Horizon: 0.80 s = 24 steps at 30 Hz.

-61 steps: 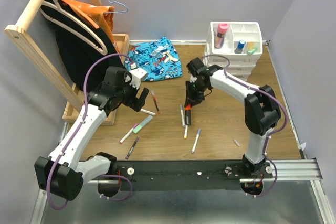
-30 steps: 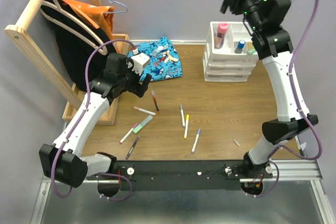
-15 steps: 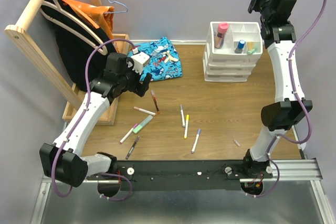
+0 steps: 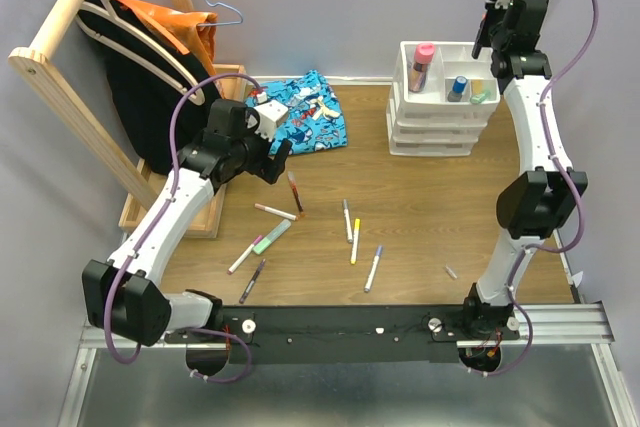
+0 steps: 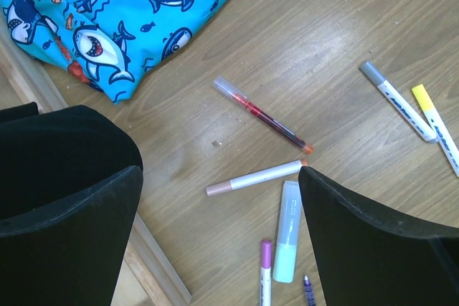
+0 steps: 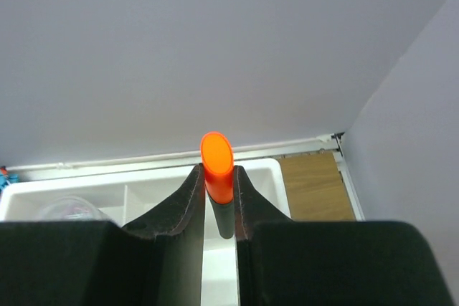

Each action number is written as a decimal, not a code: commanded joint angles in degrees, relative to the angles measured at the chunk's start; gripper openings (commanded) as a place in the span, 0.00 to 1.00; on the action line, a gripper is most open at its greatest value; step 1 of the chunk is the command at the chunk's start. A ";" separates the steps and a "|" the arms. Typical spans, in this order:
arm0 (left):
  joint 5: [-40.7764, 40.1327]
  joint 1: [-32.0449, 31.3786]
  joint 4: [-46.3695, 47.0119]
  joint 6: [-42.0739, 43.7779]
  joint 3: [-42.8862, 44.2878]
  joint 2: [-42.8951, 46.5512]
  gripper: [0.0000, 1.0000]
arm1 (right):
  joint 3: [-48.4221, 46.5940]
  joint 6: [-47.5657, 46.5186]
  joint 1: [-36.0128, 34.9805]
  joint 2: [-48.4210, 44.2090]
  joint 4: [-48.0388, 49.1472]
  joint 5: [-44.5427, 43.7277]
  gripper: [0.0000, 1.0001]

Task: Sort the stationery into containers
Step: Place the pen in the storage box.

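Observation:
My right gripper [image 6: 217, 177] is shut on an orange-capped marker [image 6: 216, 159] with a dark body, held upright above the back right of the white organiser [image 6: 276, 177]. From above, that gripper [image 4: 487, 29] hangs just over the organiser's open compartments [image 4: 478, 55]. A pink glitter tube [image 4: 423, 65] and a small blue jar [image 4: 458, 87] stand in them. My left gripper [image 5: 219, 170] is open and empty, well above a white pen [image 5: 252, 177], a red pen [image 5: 262, 114] and a green highlighter [image 5: 287, 241]. Several more pens [image 4: 352, 232] lie mid-table.
A blue shark-print cloth [image 4: 297, 117] lies at the back. A wooden rack [image 4: 60, 97] with hangers and dark and orange garments leans at the left, over a wooden tray [image 4: 236, 77]. A small loose piece [image 4: 452, 272] lies near the right arm's base.
The right arm has carried the marker up and across, from low over the middle of the table to above the organiser's back right. The left arm has barely moved.

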<state>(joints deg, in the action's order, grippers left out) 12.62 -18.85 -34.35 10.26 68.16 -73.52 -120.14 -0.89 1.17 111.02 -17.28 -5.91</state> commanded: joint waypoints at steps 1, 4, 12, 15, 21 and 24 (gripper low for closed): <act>0.56 0.22 0.16 0.02 2.59 -0.84 0.99 | 0.08 0.62 1.38 2.00 -0.39 0.29 0.01; 0.56 0.22 -0.02 -0.07 2.85 -1.54 0.99 | -0.88 0.71 1.82 3.58 -0.30 0.29 0.01; 0.56 0.22 0.07 -0.07 4.00 -2.86 0.99 | -1.86 2.55 2.08 5.17 -1.79 1.34 0.24; 0.56 0.22 0.51 0.11 3.82 -2.77 0.99 | -1.50 3.17 2.08 3.85 -1.97 1.87 0.41; -0.49 0.22 -1.07 1.34 3.73 -1.37 0.99 | 0.43 5.01 2.08 -2.89 -3.11 2.04 0.47; -1.28 0.22 -0.81 2.65 3.12 0.74 0.99 | 2.88 7.47 2.08 -7.29 -5.30 4.84 0.47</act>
<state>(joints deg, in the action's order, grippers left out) 12.53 -18.85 -34.54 10.92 70.39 -76.16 -119.28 2.98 2.96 113.27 -20.12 -4.69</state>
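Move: The right hand, already gripping the orange-and-black pen, is over the storage box's rear right compartment, whose middle lies about 2 cm ahead, 2 cm to its right and 10 cm below. Some 10 cm below the hand are also the blue-capped jar, 6 cm back and 4 cm left, and the yellow eraser, 7 cm straight back. The left hand has the compartment roughly 28 cm ahead, 50 cm to its right and 5 cm above. The pen, still pinched at its orange end, is lowered by the right hand about 5 cm towards the rear right compartment, easing a little forward and right while the fingers tip slightly downward. There the fingers open to about half and let go; the hand then starts back and up, by a centimetre or so. ##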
